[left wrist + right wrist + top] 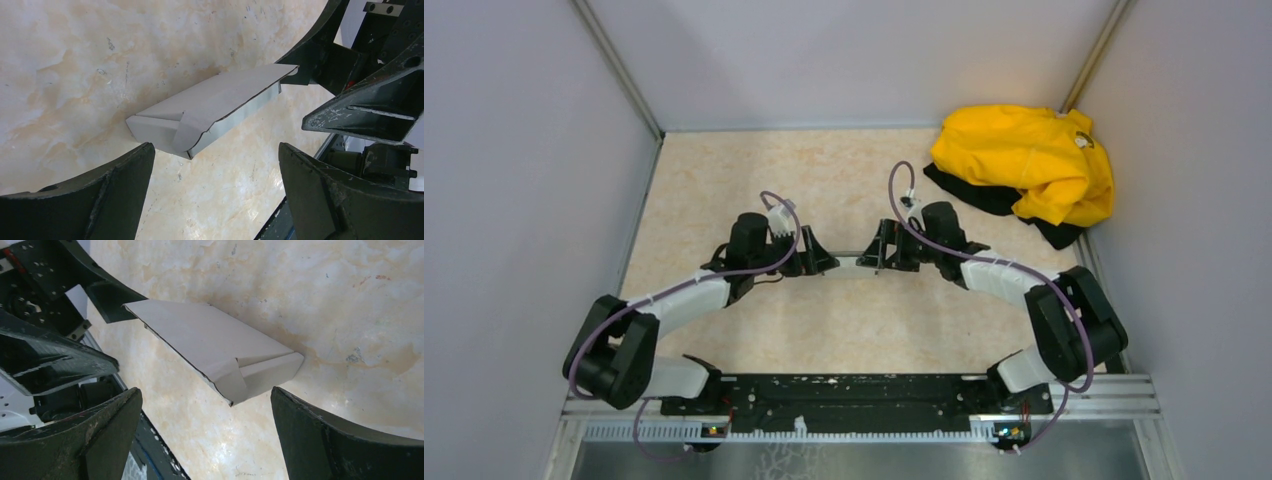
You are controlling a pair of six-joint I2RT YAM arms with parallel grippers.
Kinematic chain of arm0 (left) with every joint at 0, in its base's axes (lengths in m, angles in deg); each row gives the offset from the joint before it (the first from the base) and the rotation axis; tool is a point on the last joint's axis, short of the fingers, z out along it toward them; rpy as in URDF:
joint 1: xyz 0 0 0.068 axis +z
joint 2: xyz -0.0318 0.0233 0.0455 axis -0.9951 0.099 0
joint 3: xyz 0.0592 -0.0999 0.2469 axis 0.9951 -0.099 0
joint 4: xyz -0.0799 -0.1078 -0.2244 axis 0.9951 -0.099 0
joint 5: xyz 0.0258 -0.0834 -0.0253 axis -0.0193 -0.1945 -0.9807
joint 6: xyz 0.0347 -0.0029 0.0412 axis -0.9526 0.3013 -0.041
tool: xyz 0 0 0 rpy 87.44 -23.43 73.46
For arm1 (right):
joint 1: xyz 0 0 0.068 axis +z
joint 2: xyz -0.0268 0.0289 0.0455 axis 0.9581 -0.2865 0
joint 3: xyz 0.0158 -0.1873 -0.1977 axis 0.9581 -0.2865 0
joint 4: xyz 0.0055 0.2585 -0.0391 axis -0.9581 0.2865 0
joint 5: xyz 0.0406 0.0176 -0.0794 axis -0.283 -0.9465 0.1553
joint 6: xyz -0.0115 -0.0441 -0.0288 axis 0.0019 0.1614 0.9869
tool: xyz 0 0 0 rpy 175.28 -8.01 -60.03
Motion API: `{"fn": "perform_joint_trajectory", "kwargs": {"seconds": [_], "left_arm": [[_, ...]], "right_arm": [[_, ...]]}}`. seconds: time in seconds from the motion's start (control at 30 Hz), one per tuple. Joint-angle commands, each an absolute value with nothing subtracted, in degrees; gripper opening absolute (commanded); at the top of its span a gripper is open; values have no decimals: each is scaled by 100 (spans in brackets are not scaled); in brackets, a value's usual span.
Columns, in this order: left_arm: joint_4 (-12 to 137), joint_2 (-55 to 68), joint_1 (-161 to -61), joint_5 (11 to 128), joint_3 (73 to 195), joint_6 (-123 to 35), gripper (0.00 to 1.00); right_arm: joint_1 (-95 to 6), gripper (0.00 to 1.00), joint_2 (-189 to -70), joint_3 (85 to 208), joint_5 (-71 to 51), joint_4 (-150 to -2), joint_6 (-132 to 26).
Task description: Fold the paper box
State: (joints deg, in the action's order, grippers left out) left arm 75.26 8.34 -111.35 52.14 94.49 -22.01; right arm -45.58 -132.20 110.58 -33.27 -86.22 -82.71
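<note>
The paper box (852, 266) is a small pale grey, folded, flat rectangular box lying on the marbled table between the two arms. In the left wrist view the paper box (210, 107) lies just ahead of my open left gripper (215, 165), whose fingers touch nothing. From the right wrist the paper box (220, 350) shows its folded end flap, just beyond my open right gripper (207, 407), which is empty too. Seen from above, the left gripper (819, 262) and right gripper (882, 258) face each other at the box's two ends.
A crumpled yellow garment (1029, 160) over something black lies in the back right corner. Grey walls enclose the table (724, 180) on three sides. The black base rail (854, 395) runs along the near edge.
</note>
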Motion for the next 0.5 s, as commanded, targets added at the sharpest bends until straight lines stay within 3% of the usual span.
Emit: {"fn": "perform_joint_trajectory", "kwargs": {"seconds": [0.0, 0.27, 0.47], "left_arm": [[7242, 279, -11166, 5451, 9522, -2389, 99], [6067, -1145, -11167, 6335, 9696, -2782, 99], [5390, -1649, -11165, 6175, 9875, -2673, 99]], "right_arm": [[-4504, 99, -12605, 11351, -3078, -8085, -7759], [-4505, 99, -11449, 11453, -2685, -6482, -6874], [-4505, 99, -10861, 11812, -2474, -5594, -6807]]}}
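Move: The paper box lies between the two open grippers, which face each other over its short ends. Its middle is about 5 cm to the left gripper's right, roughly 1 cm ahead and some 4 cm below. From the right gripper the box's middle is about 5 cm to the left, 1 cm ahead and likewise some 4 cm below. Nothing else can be seen close to the box. Lift both grippers clear of the box's ends, fingers kept wide open. Take the left one up about 8 cm and outward to its left, tilting its fingers up a little; raise the right one roughly 5 cm while drawing it off to the right and back, turning the wrist slightly. ##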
